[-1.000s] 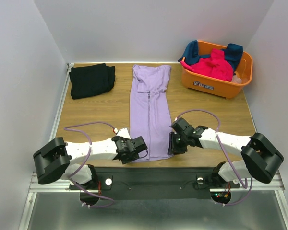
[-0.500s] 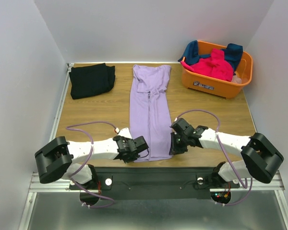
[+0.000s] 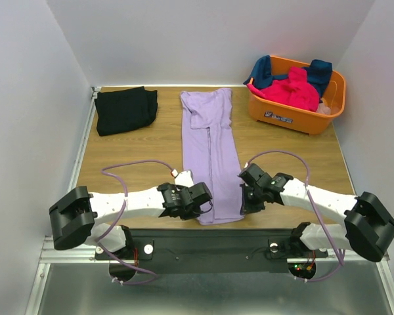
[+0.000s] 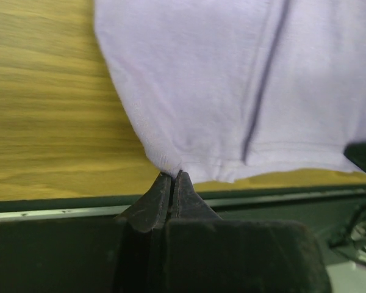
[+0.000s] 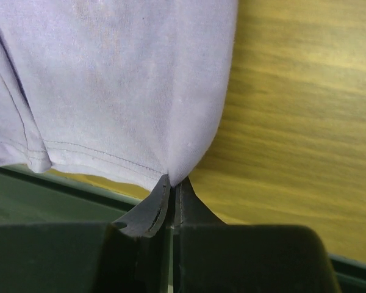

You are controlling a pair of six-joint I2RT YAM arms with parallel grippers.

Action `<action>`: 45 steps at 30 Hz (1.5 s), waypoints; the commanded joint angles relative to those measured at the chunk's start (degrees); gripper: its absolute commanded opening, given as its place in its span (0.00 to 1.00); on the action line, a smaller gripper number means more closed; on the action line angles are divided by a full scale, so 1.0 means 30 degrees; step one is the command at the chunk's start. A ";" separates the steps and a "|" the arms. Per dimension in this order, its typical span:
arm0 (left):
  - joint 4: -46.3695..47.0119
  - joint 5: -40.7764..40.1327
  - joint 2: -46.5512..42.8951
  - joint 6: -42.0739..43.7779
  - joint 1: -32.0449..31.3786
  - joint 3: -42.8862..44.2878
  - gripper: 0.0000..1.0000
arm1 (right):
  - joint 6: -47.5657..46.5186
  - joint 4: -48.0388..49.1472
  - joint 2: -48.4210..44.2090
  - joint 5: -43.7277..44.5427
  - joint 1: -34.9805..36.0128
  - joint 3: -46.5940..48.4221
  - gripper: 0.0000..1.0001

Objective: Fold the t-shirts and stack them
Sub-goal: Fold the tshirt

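Observation:
A lavender t-shirt (image 3: 210,147), folded into a long strip, runs from the back of the table to the front edge. My left gripper (image 3: 202,197) is shut on its near left hem corner (image 4: 171,166). My right gripper (image 3: 245,198) is shut on the near right hem corner (image 5: 177,174). A folded black t-shirt (image 3: 124,109) lies at the back left. Hot-pink (image 3: 290,89) and dark teal-blue (image 3: 318,71) t-shirts are piled in the basket.
The orange plastic basket (image 3: 280,113) stands at the back right. The table's front edge (image 4: 61,212) and the black base rail (image 3: 210,246) lie just under both grippers. White walls close in the table on three sides.
Both grippers have shut on the lavender shirt's near hem corners. The near end of the shirt and both wrists have shifted slightly to the right.

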 commanded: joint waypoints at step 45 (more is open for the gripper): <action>0.2671 0.2864 0.8093 1.3363 1.2524 1.1696 0.00 | -0.4697 -0.2634 1.4531 0.2706 -0.6654 2.0154 0.00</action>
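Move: Some 48 cm straight ahead of the left hand, about 4 cm lower, lies the middle of the lilac t-shirt's far end; from the right hand it is about 47 cm ahead and 14 cm left. The black shirt lies about 41 cm ahead and 30 cm left of the left hand. The orange basket stands roughly 44 cm ahead and 23 cm to the right of the right hand. Keeping the two hem corners pinched in shut fingers, both hands ease back about a centimetre, then lift some 5 cm and sweep forward about 26 cm together, low over the shirt towards its far end, the left one drifting slightly left. The fingers tip forward, about 15 degrees on the left and a little less on the right. ##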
